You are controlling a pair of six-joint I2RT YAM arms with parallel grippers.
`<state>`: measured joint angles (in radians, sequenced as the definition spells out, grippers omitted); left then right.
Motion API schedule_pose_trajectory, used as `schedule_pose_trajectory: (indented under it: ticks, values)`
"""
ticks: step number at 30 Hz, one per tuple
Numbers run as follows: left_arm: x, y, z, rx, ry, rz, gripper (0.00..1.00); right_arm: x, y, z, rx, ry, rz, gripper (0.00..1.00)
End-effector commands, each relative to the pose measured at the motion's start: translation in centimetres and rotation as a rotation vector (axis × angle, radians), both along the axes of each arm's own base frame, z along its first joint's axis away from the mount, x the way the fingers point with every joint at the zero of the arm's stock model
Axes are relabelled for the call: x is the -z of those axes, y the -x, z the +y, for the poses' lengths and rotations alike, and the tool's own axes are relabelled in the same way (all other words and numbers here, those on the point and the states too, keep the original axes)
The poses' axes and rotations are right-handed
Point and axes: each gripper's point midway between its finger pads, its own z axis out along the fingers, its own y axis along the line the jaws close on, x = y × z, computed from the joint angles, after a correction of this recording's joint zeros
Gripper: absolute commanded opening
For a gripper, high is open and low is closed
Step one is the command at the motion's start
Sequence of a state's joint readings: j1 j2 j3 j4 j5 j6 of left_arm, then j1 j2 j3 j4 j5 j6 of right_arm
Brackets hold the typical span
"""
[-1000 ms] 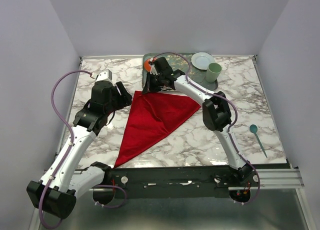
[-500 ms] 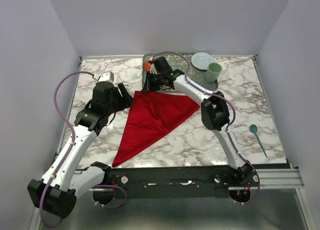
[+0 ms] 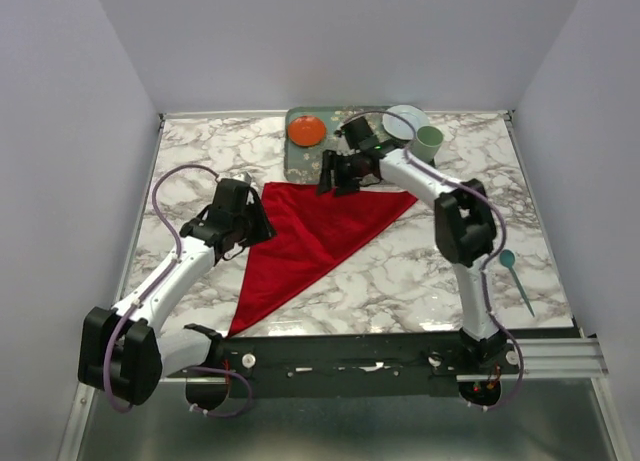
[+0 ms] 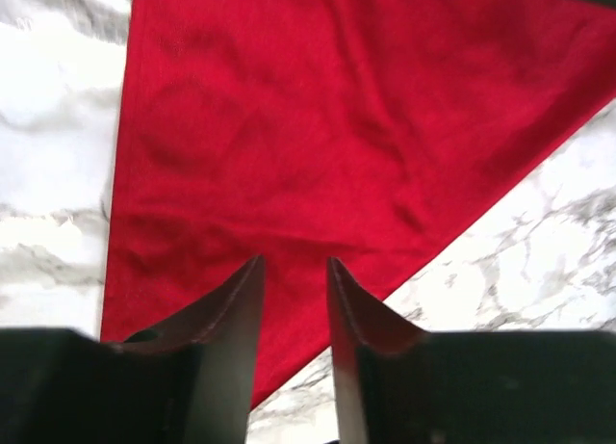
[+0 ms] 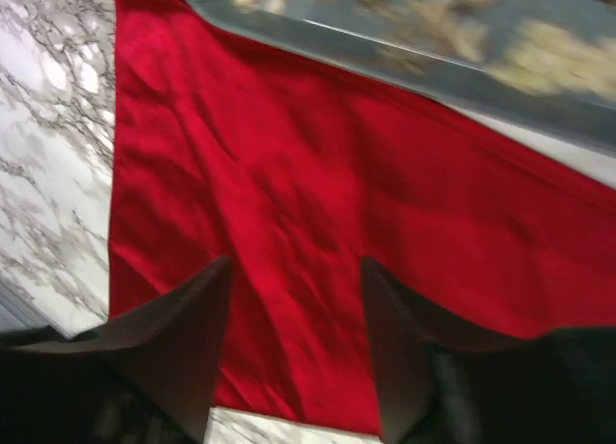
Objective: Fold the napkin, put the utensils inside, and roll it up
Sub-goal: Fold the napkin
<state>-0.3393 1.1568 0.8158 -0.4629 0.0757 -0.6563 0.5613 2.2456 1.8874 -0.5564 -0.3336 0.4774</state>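
The red napkin (image 3: 310, 231) lies flat on the marble table, folded into a triangle whose long point reaches toward the near edge. My left gripper (image 3: 260, 224) hovers at its left edge; in the left wrist view it (image 4: 294, 261) is open by a narrow gap, and cloth (image 4: 318, 126) and marble show beneath. My right gripper (image 3: 326, 177) is over the napkin's far edge, next to the tray. In the right wrist view it (image 5: 296, 263) stands wide open above the cloth (image 5: 318, 194) and holds nothing. One utensil, a teal spoon (image 3: 517, 277), lies on the table at the right.
A grey-green tray (image 3: 345, 146) sits at the back with a small orange plate (image 3: 306, 131) on it, a white plate (image 3: 404, 120) and a pale green cup (image 3: 430, 141) at its right end. The tray's rim (image 5: 404, 49) runs close above the right fingers.
My right gripper has opened, letting go of the napkin's far edge, and shifted right, uncovering the orange plate. The left arm swung in toward the napkin's left edge and its jaws narrowed.
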Motion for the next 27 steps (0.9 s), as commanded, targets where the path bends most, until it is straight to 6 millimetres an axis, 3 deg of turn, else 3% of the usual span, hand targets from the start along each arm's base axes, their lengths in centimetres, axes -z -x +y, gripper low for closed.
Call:
schedule_pose_trajectory:
  ticks: [1,2,3,10,16,21,23,26,27]
  values:
    - [3.2,1.6,-1.3,0.013,0.090,0.095,0.36,-1.8,1.0,-8.7,0.111,0.073,-0.043,0.54]
    - [3.8,1.8,-1.4,0.015,0.088,0.110,0.34,-2.6,1.2,-9.6,0.116,0.067,-0.072,0.51]
    - [4.2,1.9,-1.4,0.017,0.084,0.117,0.32,-0.7,1.7,-11.7,0.149,0.098,-0.039,0.48]
    - [7.9,3.8,-2.4,0.037,0.082,0.183,0.18,1.8,-0.5,-15.8,0.214,0.100,-0.052,0.25]
    - [10.1,5.3,-2.1,0.033,0.036,0.212,0.15,3.4,-2.1,-19.6,0.304,0.174,-0.061,0.20]
    - [10.4,5.8,-2.0,0.028,0.045,0.212,0.15,5.4,-1.8,-22.8,0.383,0.204,-0.003,0.18]
    - [10.0,5.8,-2.0,0.030,0.048,0.200,0.15,5.8,-1.5,-22.8,0.373,0.184,0.013,0.11]
    - [9.4,5.6,-2.2,0.042,0.051,0.195,0.15,5.8,-0.2,-23.1,0.413,0.180,0.041,0.10]
    - [9.3,5.7,-2.2,0.044,0.054,0.194,0.15,4.8,-0.2,-23.3,0.438,0.179,0.022,0.10]
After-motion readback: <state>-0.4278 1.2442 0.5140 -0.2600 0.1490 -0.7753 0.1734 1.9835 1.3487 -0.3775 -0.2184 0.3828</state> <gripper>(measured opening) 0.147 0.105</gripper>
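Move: On the folded red napkin, the left hand's landing spot lies about 6 cm back, 2 cm right and 11 cm below it; the napkin's far-left corner is some 19 cm ahead and 1 cm left of that hand, its near corner 23 cm back and 10 cm left. From the right hand, the napkin's right corner is roughly 24 cm right, 1 cm ahead and 7 cm below; the tray's middle is 16 cm ahead and 8 cm right, the green cup 14 cm ahead and 27 cm right. Sweeping empty to the right along the napkin's far edge, the right hand travels some 22 cm to just short of its right corner, rising slightly, then sinking to end about 5 cm lower, turning clockwise and nearly shutting its fingers. Meanwhile the left hand drops about 10 cm and draws back 6 cm, fingers tipping steeper and closing from half open, until its tips touch down on the cloth near the diagonal fold. ##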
